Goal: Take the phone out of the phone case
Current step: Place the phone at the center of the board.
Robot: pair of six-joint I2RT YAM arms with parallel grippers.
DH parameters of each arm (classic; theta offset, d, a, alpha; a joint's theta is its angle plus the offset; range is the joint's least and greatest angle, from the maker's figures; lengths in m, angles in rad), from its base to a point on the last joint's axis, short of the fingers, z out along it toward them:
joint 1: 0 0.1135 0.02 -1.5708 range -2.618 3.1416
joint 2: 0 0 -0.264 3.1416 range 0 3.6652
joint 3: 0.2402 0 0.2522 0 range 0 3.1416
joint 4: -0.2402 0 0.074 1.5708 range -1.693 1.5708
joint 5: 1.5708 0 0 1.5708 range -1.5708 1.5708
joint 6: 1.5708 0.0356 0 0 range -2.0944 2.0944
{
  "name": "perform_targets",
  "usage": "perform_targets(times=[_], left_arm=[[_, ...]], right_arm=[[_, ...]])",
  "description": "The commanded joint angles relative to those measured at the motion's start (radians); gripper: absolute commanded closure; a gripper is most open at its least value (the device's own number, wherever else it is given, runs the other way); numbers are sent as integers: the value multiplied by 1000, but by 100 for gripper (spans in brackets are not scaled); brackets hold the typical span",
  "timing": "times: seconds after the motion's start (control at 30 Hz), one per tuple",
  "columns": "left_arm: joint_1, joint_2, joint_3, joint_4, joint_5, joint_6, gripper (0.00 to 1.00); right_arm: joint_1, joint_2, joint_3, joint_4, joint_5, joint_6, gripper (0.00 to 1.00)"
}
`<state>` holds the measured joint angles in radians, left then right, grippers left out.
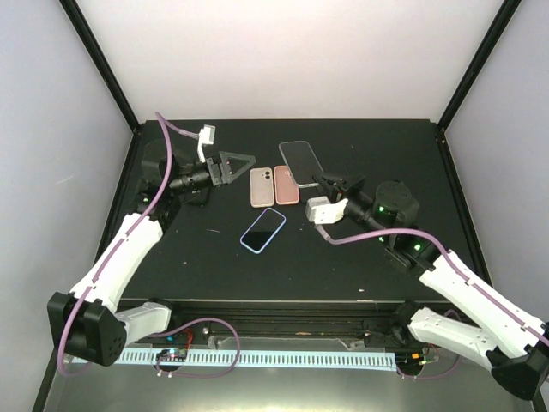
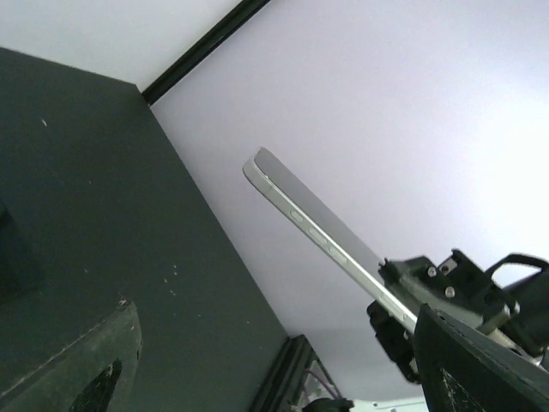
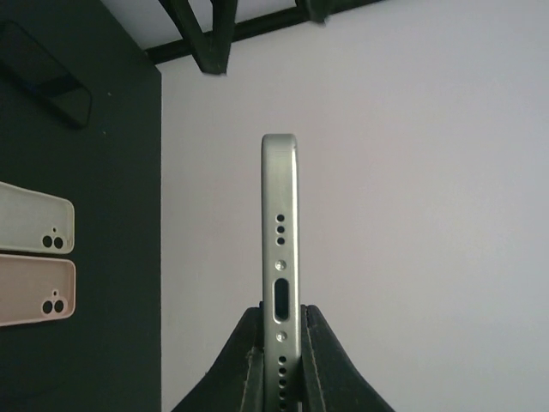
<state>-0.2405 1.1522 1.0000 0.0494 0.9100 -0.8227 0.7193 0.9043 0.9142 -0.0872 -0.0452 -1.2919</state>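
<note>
My right gripper [image 1: 321, 178] is shut on the lower end of a bare silver phone [image 1: 300, 160], holding it above the table at the back. In the right wrist view the phone [image 3: 280, 223] stands edge-on, its port end pinched between the gripper [image 3: 280, 316] fingers. Two empty phone cases, a pale one [image 1: 262, 188] and a pink one [image 1: 286, 184], lie side by side, camera holes showing. My left gripper [image 1: 244, 166] hangs open just left of the cases with nothing in it. In its wrist view the gripper [image 2: 274, 352] faces the held phone [image 2: 317, 225].
Another phone in a blue-rimmed case [image 1: 262, 230] lies screen up in front of the two cases. The black table [image 1: 214, 266] is boxed in by pale walls and black corner posts. The left arm's cable [image 1: 165, 137] loops over the back left.
</note>
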Motion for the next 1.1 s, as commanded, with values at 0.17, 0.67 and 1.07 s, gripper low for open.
perform_targets(times=[0.17, 0.67, 1.07], left_arm=[[18, 51, -66, 239, 74, -299, 11], [-9, 86, -111, 316, 59, -380, 44], [-57, 122, -120, 447, 83, -456, 64]], right_arm=[[172, 41, -31, 229, 161, -188, 99], [261, 108, -104, 369, 182, -324, 99], [275, 116, -144, 470, 163, -336, 98]])
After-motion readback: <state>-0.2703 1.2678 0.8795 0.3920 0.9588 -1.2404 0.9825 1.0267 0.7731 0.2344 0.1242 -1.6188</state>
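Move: The phone, already in my right fingers by a corner of its port end, has its middle about 13 cm to the right of my left hand, level with it fore and aft and in height. From my right hand, that middle is some 5 cm ahead and 4 cm left; my open left fingers are about 17 cm left and 5 cm ahead. From my left hand, the beige case lies 11 cm ahead and the pink case 11 cm ahead, 7 cm right, both 34 cm below. I carry the phone some 7 cm left, with a little back and down, tipping it about 20 degrees as my right fingers keep their pinch, bringing its far end to my left hand. My left hand sinks about 3 cm, edging right and forward and turning roughly 20 degrees, then narrows its fingers from wide open to about a third around that end. ##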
